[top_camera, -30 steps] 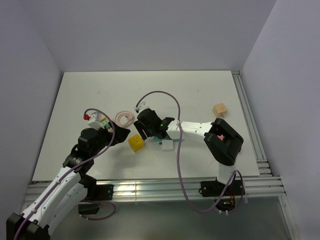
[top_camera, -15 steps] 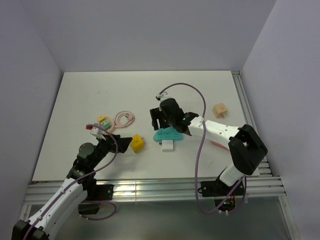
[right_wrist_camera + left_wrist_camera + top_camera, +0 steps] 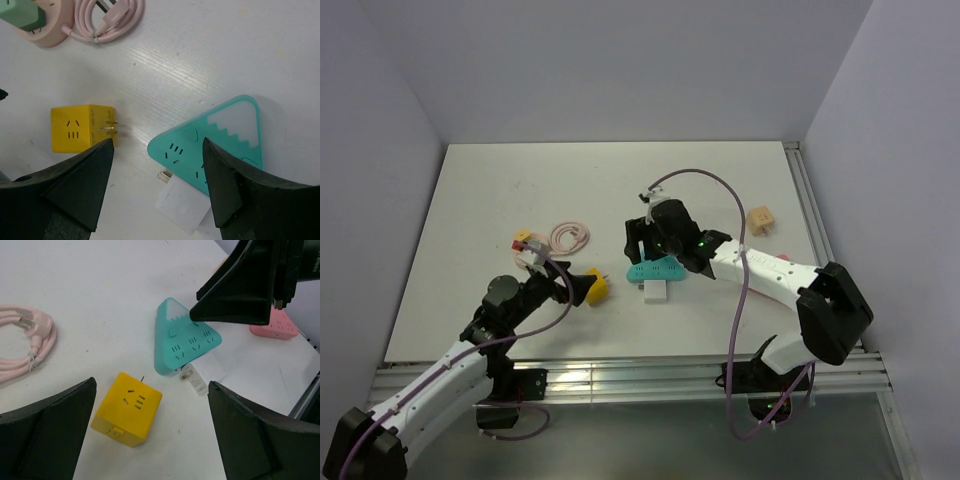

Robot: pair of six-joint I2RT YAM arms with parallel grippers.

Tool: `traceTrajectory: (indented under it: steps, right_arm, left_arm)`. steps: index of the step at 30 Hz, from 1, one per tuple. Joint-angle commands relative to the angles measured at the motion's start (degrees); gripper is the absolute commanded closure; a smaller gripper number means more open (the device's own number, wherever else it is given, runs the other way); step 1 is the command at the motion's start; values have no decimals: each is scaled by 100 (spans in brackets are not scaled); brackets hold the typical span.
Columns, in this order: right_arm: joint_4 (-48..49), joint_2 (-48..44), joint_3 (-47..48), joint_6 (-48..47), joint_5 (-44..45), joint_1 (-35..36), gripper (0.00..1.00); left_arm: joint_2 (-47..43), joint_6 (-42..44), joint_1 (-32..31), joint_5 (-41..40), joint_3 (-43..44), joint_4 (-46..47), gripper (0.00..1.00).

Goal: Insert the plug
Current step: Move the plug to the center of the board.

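Note:
The plug [image 3: 19,13], a small green block, sits on a pink round piece at the top left corner of the right wrist view; in the top view the left wrist hides it. My right gripper [image 3: 157,186] hangs open and empty above the teal triangular power strip [image 3: 216,142] and the white block [image 3: 186,204]. It appears as the right gripper [image 3: 642,243] in the top view. My left gripper [image 3: 150,437] is open well above the table, the yellow cube [image 3: 127,410] lying just ahead between its fingers, untouched. Seen from above, the left gripper [image 3: 582,288] meets the yellow cube [image 3: 599,289].
A coiled pink cable [image 3: 570,237] lies left of centre. A tan cube [image 3: 761,219] stands at the right. A pink socket block [image 3: 274,325] lies beyond the teal strip [image 3: 657,270]. The white block [image 3: 656,292] touches the strip's near edge.
My left gripper has moved forward and right up to the yellow cube. The right gripper has swung right and back, from the cube to above the teal strip. Both stayed open.

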Motion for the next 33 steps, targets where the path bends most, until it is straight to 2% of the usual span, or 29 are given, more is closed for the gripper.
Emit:
traceTrajectory:
  steps: [1,3,6,10,13,19,21,24,28,33]
  right_arm:
    - [237,-354,-82,61,-107,-44,21]
    - [324,-424,-161,96,-107,-71,21]
    - [456,-495,-266,140,-115,-115,21]
    - [615,-706,-530,219,-2,-194,21]
    - [1010,-899,-828,316,-1,-238,21]
    - [1388,-1189,-1277,466,297,-352,20]
    - [1450,-1294,-1391,527,490,-352,20]
    - [1599,-1505,-1602,580,763,-370,20]
    - [1757,-1752,-1831,633,834,-414,20]
    - [1775,-1779,-1857,668,843,-440,20]
  left_arm:
    - [170,696,-659,-843,630,-312,0]
    - [407,785,-951,-1352,1006,-697,1]
    - [724,847,-1268,-1557,1561,-1128,0]
    - [1023,1040,-1330,-1662,2291,-2321,1]
    - [1190,1111,-1470,-1672,2643,-2693,0]
    - [2331,1558,-1550,-1373,3635,-3994,0]
    - [2762,1664,-1567,-1529,4084,-4651,0]
    - [2896,1823,-1576,-1977,4270,-4988,0]
    - [2501,2270,-1524,-2102,3963,-4813,1]
    - [2877,2797,-1392,-1294,3935,-5023,1]
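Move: The big yellow plug lies below the left hand's fingers, about 4 cm ahead, 3 cm to the right and 9 cm down. The teal board stands some 7 cm ahead and 16 cm right of that hand, the white plug 2 cm ahead and 16 cm right, and the pink cable coil about 14 cm ahead and 4 cm left. From the right hand the yellow plug is roughly 11 cm left, 3 cm back and 8 cm down. Tipping its wide-open fingers from nearly level to some 40 degrees downward above the yellow plug, the left hand arcs up about 5 cm and right, sinks back to its starting height, then eases left to end 1–2 cm right of its start. Meanwhile the empty right hand withdraws about 6 cm to the right, away from the yellow plug, rising slightly and turning clockwise. ##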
